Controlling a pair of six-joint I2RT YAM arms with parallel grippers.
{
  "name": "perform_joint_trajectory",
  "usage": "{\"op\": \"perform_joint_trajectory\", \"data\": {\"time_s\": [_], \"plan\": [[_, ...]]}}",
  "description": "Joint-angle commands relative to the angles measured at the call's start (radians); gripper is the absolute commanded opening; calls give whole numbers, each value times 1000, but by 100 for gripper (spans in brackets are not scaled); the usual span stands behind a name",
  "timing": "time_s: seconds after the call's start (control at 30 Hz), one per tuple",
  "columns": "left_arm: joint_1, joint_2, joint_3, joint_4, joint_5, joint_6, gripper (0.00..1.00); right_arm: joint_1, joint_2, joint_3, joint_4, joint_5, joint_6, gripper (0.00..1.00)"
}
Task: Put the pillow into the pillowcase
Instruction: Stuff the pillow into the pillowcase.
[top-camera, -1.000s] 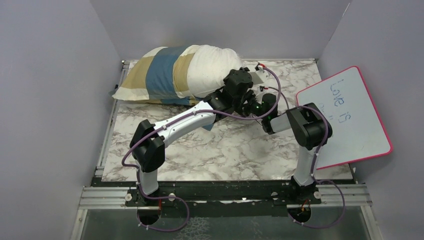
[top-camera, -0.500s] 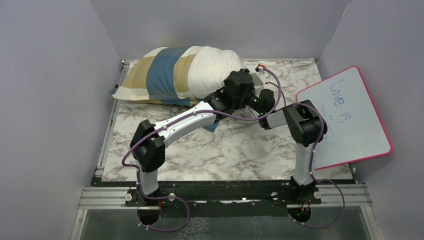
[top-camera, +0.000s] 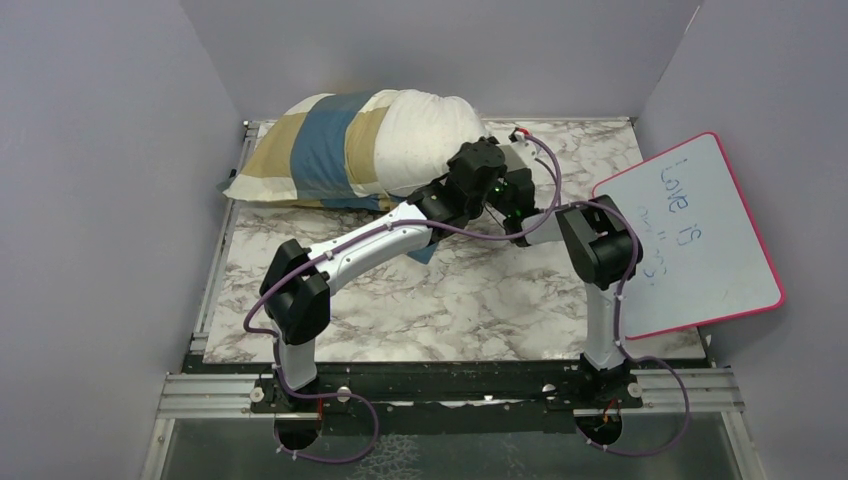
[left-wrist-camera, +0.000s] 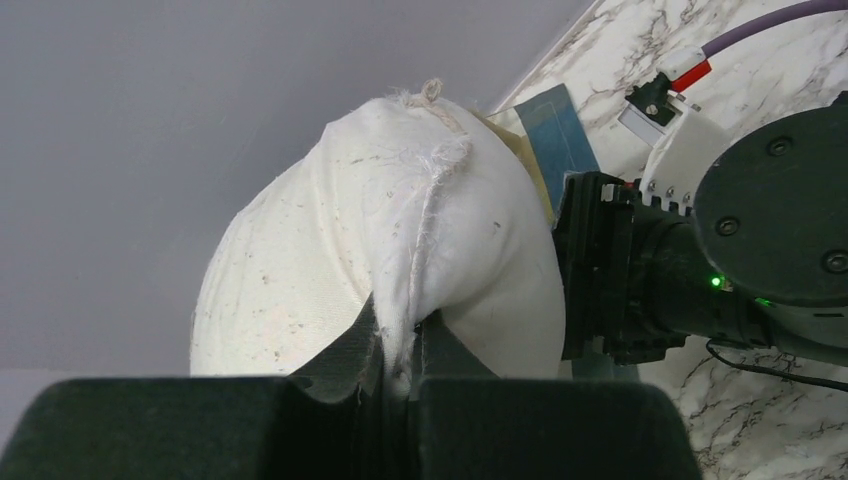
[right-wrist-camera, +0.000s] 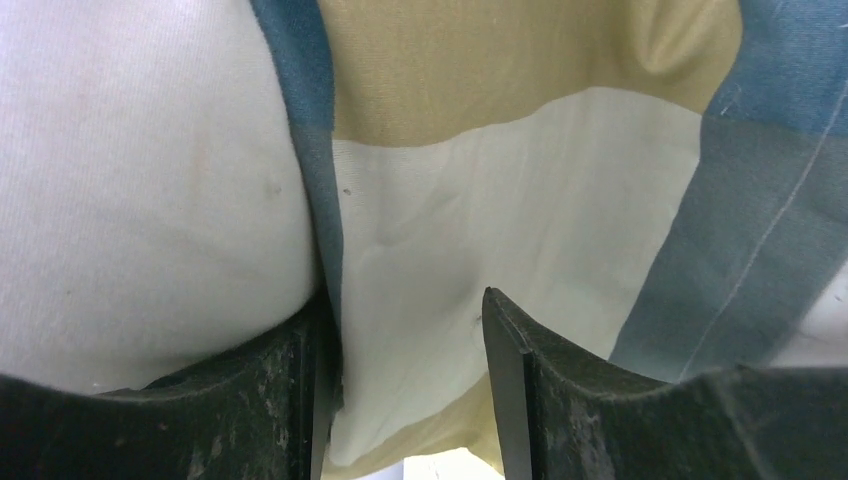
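The off-white pillow (top-camera: 430, 130) lies at the back of the table, its left part inside the blue, tan and cream pillowcase (top-camera: 315, 145). In the left wrist view, my left gripper (left-wrist-camera: 400, 355) is shut on the frayed seam at the bare end of the pillow (left-wrist-camera: 320, 250). My right gripper (right-wrist-camera: 405, 390) is pressed close under that end. Its jaws stand open, with a cream fold of the pillowcase (right-wrist-camera: 470, 220) lying between the fingers and the pillow (right-wrist-camera: 140, 200) bulging at the left. In the top view, the left wrist hides the right fingers.
A pink-rimmed whiteboard (top-camera: 700, 235) leans at the right side. Grey walls close in the marble table (top-camera: 450, 300) on the left, back and right. The two wrists sit tightly together by the pillow's end (top-camera: 495, 185).
The right arm has swung left and in toward the pillow's end, and its jaws have narrowed a little. The left gripper and the pillow have held still.
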Motion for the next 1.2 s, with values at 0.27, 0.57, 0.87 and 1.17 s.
{"op": "perform_joint_trajectory", "data": {"time_s": [0.27, 0.57, 0.87, 1.17], "plan": [[-8, -93, -25, 83, 36, -79, 0, 71, 147, 168, 25, 95, 10, 5], [210, -50, -212, -70, 112, -396, 0, 13, -85, -67, 327, -215, -229, 0], [328, 92, -422, -37, 155, -513, 0, -7, -318, -226, 314, -388, -308, 0], [364, 196, -450, -26, 189, -556, 0, -18, -557, -252, 284, -451, -340, 0]]}}
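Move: The left hand already holds the bare pillow corner high up; the pillowcase mouth around the pillow lies about 20 cm to its left, 4 cm ahead and 10 cm lower, with the pillow's bare end between, 11 cm left, 1 cm ahead and 12 cm below. The open right hand sits under that corner, the loose case hem roughly 3 cm to its left, 2 cm ahead and 1 cm lower; from it the bare end is 9 cm left, 3 cm ahead and 5 cm higher. The right hand reaches some 4 cm left and forward among the loose cloth, shuts on the pillowcase hem and then draws it back towards the robot by about 12 cm, also 4 to 5 cm to the right and, late on, up some 6 cm, its fingertips tilting upward. As that pull begins the left hand, still pinching the pillow corner, drives it down about 17 cm, swinging some 9 cm left and a little forward towards the case mouth, the fingers tipping downward and turning counter-clockwise while the wrist rolls its left side down. ##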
